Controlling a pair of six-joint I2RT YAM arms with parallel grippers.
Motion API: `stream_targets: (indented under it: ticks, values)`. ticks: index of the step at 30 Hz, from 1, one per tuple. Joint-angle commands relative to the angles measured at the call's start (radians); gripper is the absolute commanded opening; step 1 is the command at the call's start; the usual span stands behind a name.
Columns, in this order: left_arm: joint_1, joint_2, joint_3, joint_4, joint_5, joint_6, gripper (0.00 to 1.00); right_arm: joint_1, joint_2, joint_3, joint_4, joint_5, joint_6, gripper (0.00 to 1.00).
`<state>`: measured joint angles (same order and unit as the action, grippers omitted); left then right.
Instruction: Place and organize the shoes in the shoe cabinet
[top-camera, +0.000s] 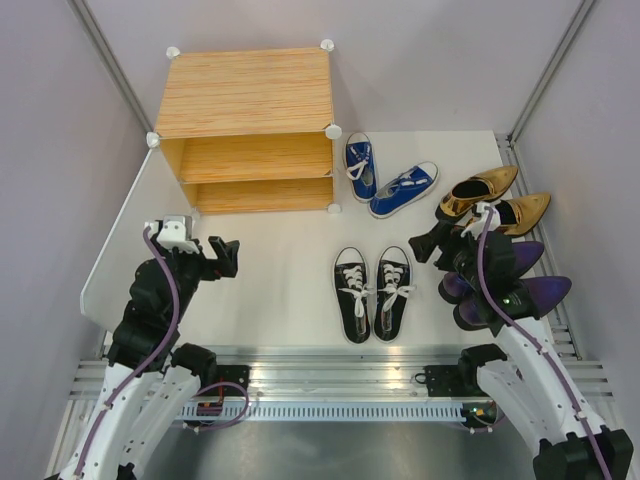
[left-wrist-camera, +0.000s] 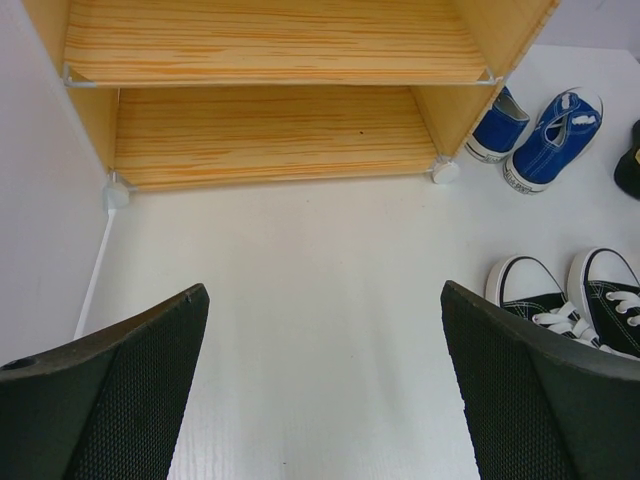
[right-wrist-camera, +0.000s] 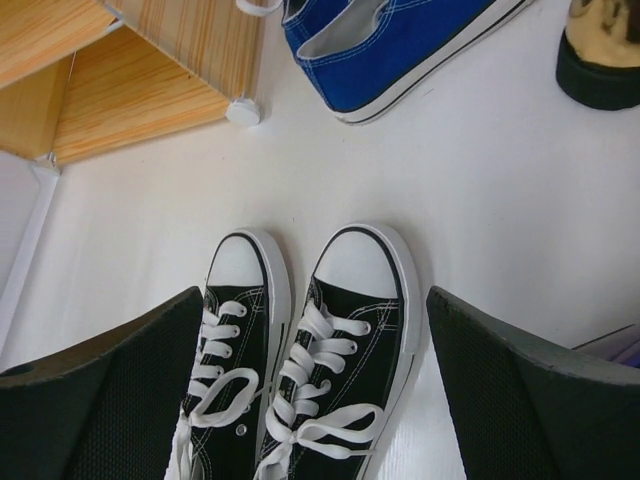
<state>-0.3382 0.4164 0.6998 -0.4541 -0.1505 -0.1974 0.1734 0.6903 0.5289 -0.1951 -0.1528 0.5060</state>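
The shoe cabinet (top-camera: 245, 130) stands at the back left, both wood shelves (left-wrist-camera: 270, 135) bare. Black sneakers (top-camera: 372, 292) with white laces sit side by side mid-table. Blue sneakers (top-camera: 385, 178) lie just right of the cabinet. Gold heels (top-camera: 495, 198) and purple heels (top-camera: 530, 285) are at the far right, partly under my right arm. My left gripper (top-camera: 225, 257) hovers open before the cabinet, only bare table between its fingers (left-wrist-camera: 130, 390). My right gripper (top-camera: 430, 243) is open to the right of the black pair; the right wrist view frames those sneakers (right-wrist-camera: 340, 340) between its fingers (right-wrist-camera: 520, 390), untouched.
The cabinet's pale door panel (top-camera: 115, 250) stands swung open along the left side, close to my left arm. Grey walls close in the table on the left, back and right. A metal rail (top-camera: 330, 385) carries both arm bases at the near edge.
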Motion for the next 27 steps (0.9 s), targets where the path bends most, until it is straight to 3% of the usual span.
stream_targets:
  ticks: [1,6,11,17,22,26,27]
  values:
    - [-0.004,0.005,0.003,0.035,0.026,-0.028,1.00,0.047,0.035,-0.001,0.011,0.005,-0.015,0.95]
    - [-0.002,0.005,0.001,0.035,0.032,-0.030,1.00,0.170,0.126,0.042,0.013,0.073,0.000,0.80]
    - [-0.004,0.005,0.003,0.035,0.039,-0.028,1.00,0.445,0.205,0.063,0.016,0.254,0.046,0.77]
    - [-0.004,0.005,0.003,0.035,0.046,-0.028,1.00,0.682,0.346,0.051,0.051,0.398,0.130,0.71]
    - [-0.004,0.005,0.003,0.035,0.054,-0.028,1.00,0.825,0.503,0.074,0.077,0.482,0.173,0.68]
    - [-0.004,0.004,0.001,0.035,0.057,-0.028,0.99,0.859,0.616,0.106,0.095,0.505,0.200,0.63]
    - [-0.002,0.005,0.001,0.035,0.058,-0.028,1.00,0.861,0.636,0.112,0.097,0.512,0.204,0.56]
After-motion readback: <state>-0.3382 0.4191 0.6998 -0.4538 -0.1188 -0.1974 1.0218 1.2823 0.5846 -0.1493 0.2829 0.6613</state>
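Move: The left black shoe's middle lies some 16 cm to the left of the right gripper, about 9 cm back and roughly 17 cm below it. The right black shoe is beside it, about 9 cm to its right and level with it. The nearer blue shoe stands about 17 cm ahead of the gripper and 4 cm left. From the left gripper, the left black shoe is about 28 cm right, 5 cm back and 25 cm below. Sweep the right gripper left about 16 cm, over the right black shoe to the left one, drawing it back and sinking nearly 14 cm, with most of the drop in the second half. Tip the fingers steeply down and turn them some 20 degrees counter-clockwise, narrowing them to a bit over half open so they come astride the left shoe's lace bow. ##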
